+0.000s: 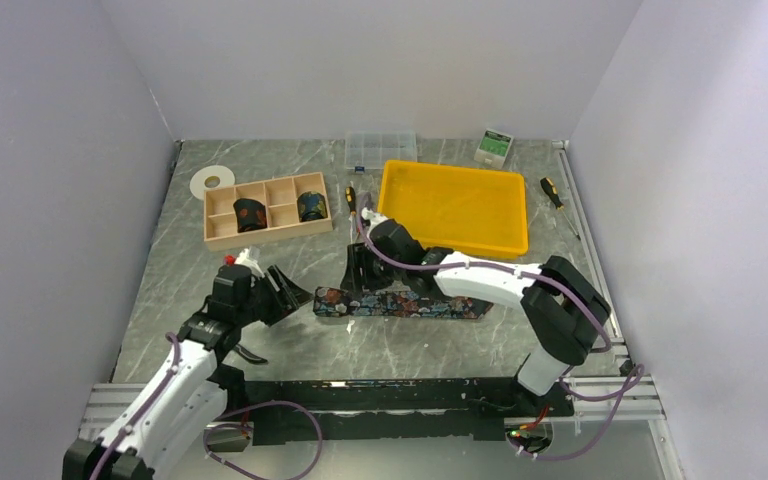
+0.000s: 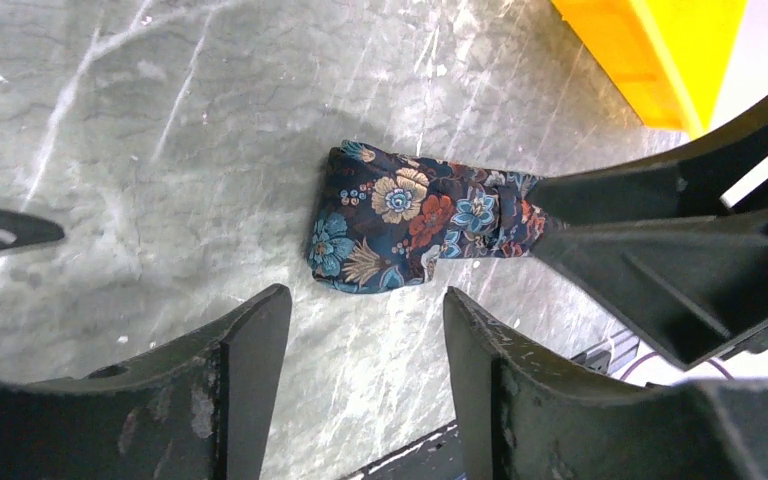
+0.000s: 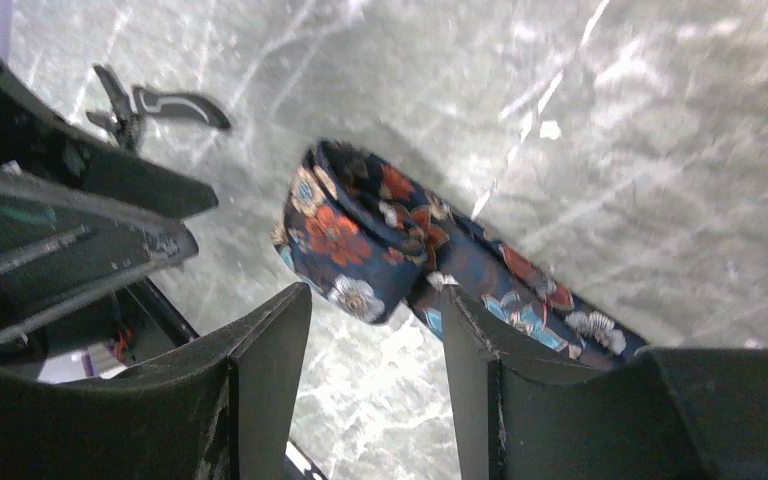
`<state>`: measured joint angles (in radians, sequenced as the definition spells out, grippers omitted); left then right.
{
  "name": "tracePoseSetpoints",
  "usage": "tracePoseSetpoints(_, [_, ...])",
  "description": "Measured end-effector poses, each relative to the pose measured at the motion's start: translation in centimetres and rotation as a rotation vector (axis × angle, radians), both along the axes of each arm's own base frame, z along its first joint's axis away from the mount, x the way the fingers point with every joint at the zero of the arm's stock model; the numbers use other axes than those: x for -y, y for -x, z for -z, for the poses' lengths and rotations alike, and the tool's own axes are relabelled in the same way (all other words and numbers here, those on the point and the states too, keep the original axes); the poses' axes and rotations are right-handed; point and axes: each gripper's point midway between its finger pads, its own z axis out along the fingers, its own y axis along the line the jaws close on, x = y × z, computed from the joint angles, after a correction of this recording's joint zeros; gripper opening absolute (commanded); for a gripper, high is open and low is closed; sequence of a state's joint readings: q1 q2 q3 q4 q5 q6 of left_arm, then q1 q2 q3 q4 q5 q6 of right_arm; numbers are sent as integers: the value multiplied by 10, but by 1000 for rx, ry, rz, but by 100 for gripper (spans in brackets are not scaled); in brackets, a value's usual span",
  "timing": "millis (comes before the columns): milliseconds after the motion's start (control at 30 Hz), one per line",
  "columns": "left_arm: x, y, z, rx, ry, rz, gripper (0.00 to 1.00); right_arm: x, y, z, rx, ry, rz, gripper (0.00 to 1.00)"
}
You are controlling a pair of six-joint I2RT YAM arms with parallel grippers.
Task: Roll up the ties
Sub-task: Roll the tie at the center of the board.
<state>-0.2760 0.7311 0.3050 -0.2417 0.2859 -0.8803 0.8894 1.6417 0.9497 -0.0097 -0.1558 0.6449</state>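
One floral tie (image 1: 400, 303) lies flat across the middle of the table, its left end folded over into a short first turn (image 2: 390, 230) (image 3: 355, 240). My left gripper (image 1: 295, 290) (image 2: 365, 330) stands open just left of that end, nothing between its fingers. My right gripper (image 1: 363, 272) (image 3: 375, 320) hovers open over the tie near the fold; one fingertip (image 3: 465, 320) overlaps the strip, and it holds nothing. Two rolled ties (image 1: 250, 214) (image 1: 310, 207) sit in compartments of the wooden box (image 1: 222, 238).
A yellow tray (image 1: 400, 205) stands behind the right arm. Black-handled pliers (image 1: 250, 353) (image 3: 150, 105) lie near the left arm. At the back are a clear organiser (image 1: 380, 148), a tape roll (image 1: 212, 180), two screwdrivers (image 1: 553, 192) (image 1: 350, 197) and a small box (image 1: 495, 146).
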Motion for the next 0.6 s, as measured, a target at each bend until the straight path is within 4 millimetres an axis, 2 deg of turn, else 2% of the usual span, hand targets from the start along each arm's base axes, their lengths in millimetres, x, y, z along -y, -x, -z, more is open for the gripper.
tracePoseSetpoints(133, [-6,8,-12,15,1,-36,44,-11,-21,-20,75,16,-16,44])
tracePoseSetpoints(267, [0,22,-14,-11,28,-36,27,-30,-47,-23,126,45,-32,39])
tracePoseSetpoints(367, [11,38,-6,-35,38,0,15,-39,-62,-8,127,86,-46,37])
tracePoseSetpoints(467, [21,56,12,-90,34,42,5,-41,-72,16,105,140,-57,35])
tracePoseSetpoints(600, [28,66,34,-160,3,63,3,-40,-78,43,71,200,-77,33])
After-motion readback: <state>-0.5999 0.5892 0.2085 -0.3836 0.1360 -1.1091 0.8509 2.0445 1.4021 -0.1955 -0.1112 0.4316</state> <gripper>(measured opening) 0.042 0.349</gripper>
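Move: The rolled end of the tie lies about 5 cm ahead of the left hand, 6 cm to its right and some 6 cm below. From the right hand it is about level fore and aft, 5 cm to the left and 7 cm below. The flat rest of the tie has its middle about 17 cm to the right of that roll. The red screwdriver lies some 18 cm ahead of the right hand and 1 cm to its right; the pliers, about 5 cm back and 12 cm left of the left hand. Draw the left gripper back about 6.5 cm and a little right, rising slightly before sinking to the near side of the roll, and shut its open fingers completely on the way. Meanwhile arc the right gripper forward some 8 cm and 4 cm left, up first, then well down onto the far side of the roll, narrowing its fingers. Keep both hands empty. ##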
